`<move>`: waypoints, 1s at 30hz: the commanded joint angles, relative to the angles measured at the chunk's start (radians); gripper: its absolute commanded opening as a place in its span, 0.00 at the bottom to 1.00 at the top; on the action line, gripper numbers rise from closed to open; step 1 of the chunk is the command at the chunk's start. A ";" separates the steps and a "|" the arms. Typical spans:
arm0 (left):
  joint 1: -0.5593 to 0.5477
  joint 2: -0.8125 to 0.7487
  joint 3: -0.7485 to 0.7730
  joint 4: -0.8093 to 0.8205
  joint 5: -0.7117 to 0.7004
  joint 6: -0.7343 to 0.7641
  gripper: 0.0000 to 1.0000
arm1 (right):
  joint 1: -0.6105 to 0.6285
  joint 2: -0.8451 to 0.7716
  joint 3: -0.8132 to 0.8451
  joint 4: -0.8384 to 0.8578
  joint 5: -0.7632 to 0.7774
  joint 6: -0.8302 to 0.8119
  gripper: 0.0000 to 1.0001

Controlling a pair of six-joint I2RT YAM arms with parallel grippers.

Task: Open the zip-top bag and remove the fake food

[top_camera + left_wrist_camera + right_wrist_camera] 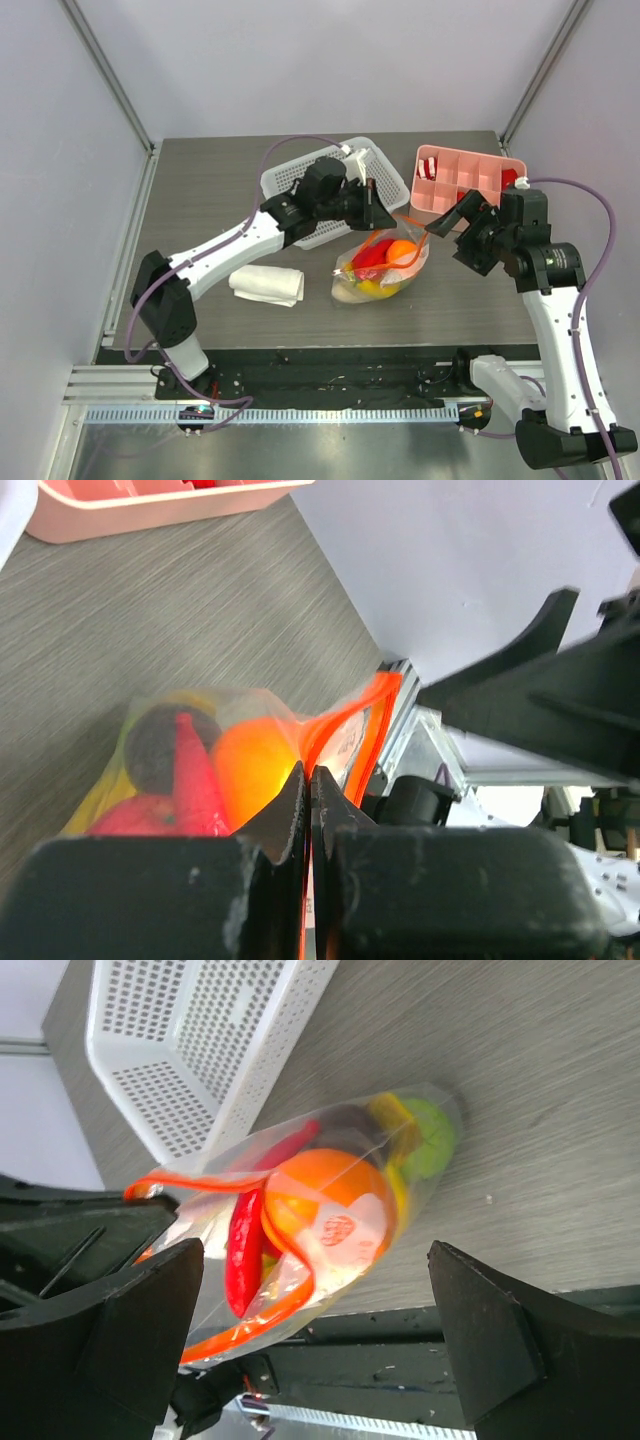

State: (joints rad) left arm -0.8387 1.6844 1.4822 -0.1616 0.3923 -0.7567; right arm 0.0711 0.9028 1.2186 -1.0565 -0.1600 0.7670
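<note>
The zip-top bag (385,268) lies mid-table, its clear plastic full of fake food: an orange (402,250), a red piece (368,256) and yellow fruit (375,289). My left gripper (374,214) is shut on the bag's orange-red zip strip (345,720), holding that edge up. In the left wrist view the jaws (308,772) pinch the strip, with the orange (250,765) and a dark piece (155,745) behind. My right gripper (452,218) stands open just right of the bag. In the right wrist view (315,1310) its fingers are wide apart and the bag's mouth gapes, showing the orange (320,1200).
A white perforated basket (300,185) stands behind the left gripper. A pink compartment tray (470,180) holding red-and-white striped pieces (428,170) sits at the back right. A rolled white cloth (267,284) lies left of the bag. The table's front edge is close below the bag.
</note>
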 commanded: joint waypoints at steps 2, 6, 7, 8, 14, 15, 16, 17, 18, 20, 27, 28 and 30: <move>-0.002 0.090 0.121 0.014 0.043 -0.096 0.00 | 0.024 -0.016 -0.083 0.064 -0.174 0.132 0.98; -0.002 0.135 0.118 0.037 0.094 -0.185 0.00 | 0.052 -0.035 -0.126 0.113 -0.153 0.256 0.92; -0.003 0.141 0.107 0.042 0.095 -0.216 0.00 | 0.053 -0.033 -0.123 0.112 -0.151 0.273 0.89; -0.002 0.144 0.105 0.043 0.095 -0.228 0.00 | 0.058 -0.033 -0.128 0.118 -0.153 0.311 0.87; -0.002 0.149 0.133 0.024 0.115 -0.263 0.00 | 0.072 0.005 -0.177 0.124 -0.138 0.413 0.72; -0.003 0.149 0.139 0.013 0.115 -0.265 0.00 | 0.073 0.013 -0.172 0.124 -0.136 0.417 0.72; -0.003 0.147 0.142 0.010 0.120 -0.273 0.00 | 0.072 0.025 -0.163 0.119 -0.133 0.420 0.70; -0.002 0.146 0.144 0.004 0.122 -0.282 0.00 | 0.073 0.042 -0.142 0.112 -0.125 0.422 0.68; -0.002 0.138 0.139 0.005 0.120 -0.288 0.00 | 0.072 0.051 -0.133 0.109 -0.119 0.433 0.65; -0.003 0.132 0.132 0.010 0.120 -0.294 0.00 | 0.072 0.073 -0.117 0.102 -0.101 0.442 0.64; -0.011 0.110 0.101 0.013 0.132 -0.299 0.00 | 0.079 0.093 -0.151 0.073 -0.104 0.494 0.36; -0.011 0.113 0.102 0.016 0.138 -0.296 0.00 | 0.081 0.094 -0.148 0.061 -0.095 0.486 0.28; -0.013 0.110 0.101 0.014 0.140 -0.291 0.00 | 0.081 0.096 -0.128 0.018 -0.067 0.462 0.01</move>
State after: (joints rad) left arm -0.8429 1.8446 1.5810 -0.1688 0.4946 -1.0443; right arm 0.1436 1.0000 1.0573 -0.9779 -0.2718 1.2228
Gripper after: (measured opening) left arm 0.003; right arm 0.252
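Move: The near-right rim of the zip-top bag's open mouth lies about 5 cm to the left of my right hand, roughly 1 cm back and 4 below. From my left hand, which already pinches the far rim, it is some 6 cm to the right, 6 back and 3 lower. From my right hand, the orange sits 8 cm left and 9 down, the white basket about 16 ahead and 22 left, and the pink bin 17 ahead, 10 right. I bring my wide-open right hand left and down, about 5 cm each way, onto the bag's near-right orange rim, tipping the fingers steeper and rolling the wrist, some 30 degrees in all, as they close around the strip. My left hand keeps its pinch on the far rim and carries it about 3 cm right and 2 down towards the right hand, rolling about 20 degrees. ##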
